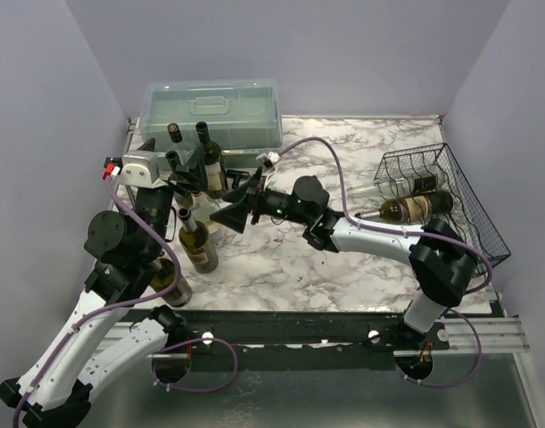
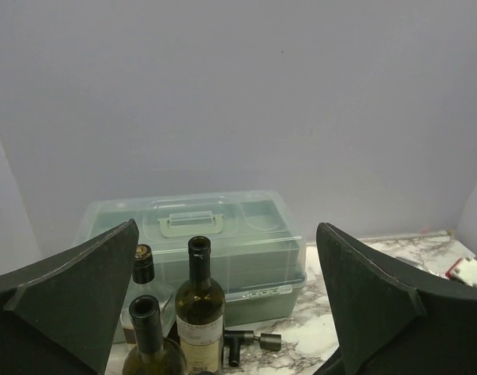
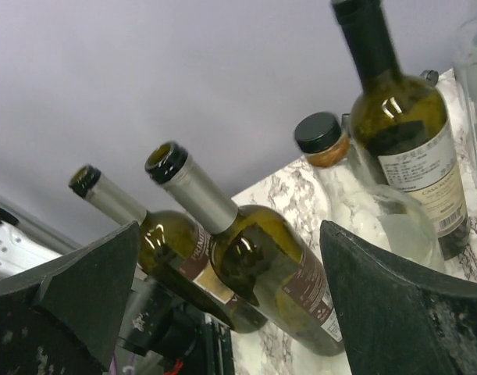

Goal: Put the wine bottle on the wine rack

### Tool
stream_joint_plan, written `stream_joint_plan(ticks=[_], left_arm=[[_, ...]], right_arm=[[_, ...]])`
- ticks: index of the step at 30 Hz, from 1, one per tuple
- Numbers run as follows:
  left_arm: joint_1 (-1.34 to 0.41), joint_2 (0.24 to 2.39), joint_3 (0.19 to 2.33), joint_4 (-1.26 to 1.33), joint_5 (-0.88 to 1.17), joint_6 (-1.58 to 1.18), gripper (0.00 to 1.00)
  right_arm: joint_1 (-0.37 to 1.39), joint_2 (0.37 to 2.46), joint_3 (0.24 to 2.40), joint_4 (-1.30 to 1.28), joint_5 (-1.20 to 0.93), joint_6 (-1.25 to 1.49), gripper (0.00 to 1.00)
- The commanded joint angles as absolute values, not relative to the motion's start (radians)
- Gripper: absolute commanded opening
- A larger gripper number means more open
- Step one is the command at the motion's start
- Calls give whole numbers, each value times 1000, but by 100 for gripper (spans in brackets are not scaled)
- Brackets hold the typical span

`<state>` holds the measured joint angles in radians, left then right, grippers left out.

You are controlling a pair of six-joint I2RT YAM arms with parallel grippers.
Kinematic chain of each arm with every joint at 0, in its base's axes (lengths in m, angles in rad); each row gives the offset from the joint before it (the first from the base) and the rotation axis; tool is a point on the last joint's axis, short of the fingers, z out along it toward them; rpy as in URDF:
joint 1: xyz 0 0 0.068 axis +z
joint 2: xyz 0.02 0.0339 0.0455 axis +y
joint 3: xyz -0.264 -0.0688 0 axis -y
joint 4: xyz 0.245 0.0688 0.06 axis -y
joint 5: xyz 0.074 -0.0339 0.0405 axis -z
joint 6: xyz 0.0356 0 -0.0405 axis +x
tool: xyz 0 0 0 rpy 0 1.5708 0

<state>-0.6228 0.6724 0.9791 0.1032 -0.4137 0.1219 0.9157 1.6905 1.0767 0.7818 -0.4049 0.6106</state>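
Observation:
Several wine bottles stand at the table's left. A green bottle with a silver neck stands just left of my right gripper, which is open and empty and faces it. In the right wrist view that bottle lies between the open fingers of my right gripper, with a second one behind. My left gripper is open and empty above the back bottles. From the left wrist, my left gripper has a dark bottle below it. The black wire wine rack at the right holds two lying bottles.
A translucent grey-green plastic box with a handle stands at the back left, also in the left wrist view. A clear bottle with a black cap stands among the others. A small black T-shaped tool lies before the box.

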Motion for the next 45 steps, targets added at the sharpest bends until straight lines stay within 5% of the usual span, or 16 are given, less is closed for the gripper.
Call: stream_joint_plan(ticks=[1,20,28,45], left_arm=[[-618,662,974,127,-436,132,97],[-618,645,962,137,-439,139,97],[-618,628,954,144,-436,135,97],[-620,610,941,155,-431,127,98]], right_arm=[[978,1675,1078,748,-318,424,100],[1133,1834,1252,744,-179,176,95],[1139,1917,1339,721,-166,188,80],[1141,2022,1434,709,-164,269,69]])
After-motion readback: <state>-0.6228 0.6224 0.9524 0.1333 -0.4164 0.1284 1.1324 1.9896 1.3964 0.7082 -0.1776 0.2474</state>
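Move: The wine bottle with the grey neck stands upright about 12 cm left of the right hand and 3 cm back, its middle some 13 cm below. Seen from that bottle, the clear bottle is roughly 9 cm farther out and 3 cm to the right, while another wine bottle is about 11 cm nearer the base and 9 cm farther left. From the left hand, the grey-necked bottle lies some 31 cm below, 5 cm back and 1 cm left. Bring the right gripper about 11 cm left to the wine bottle's grey neck, swinging some 3 cm back early on and sinking about 3 cm overall. Roll it nearly 20 degrees so its forward side rises, dip the fingertips slightly, and draw the fingers partly together around the neck, leaving them well short of shut. ##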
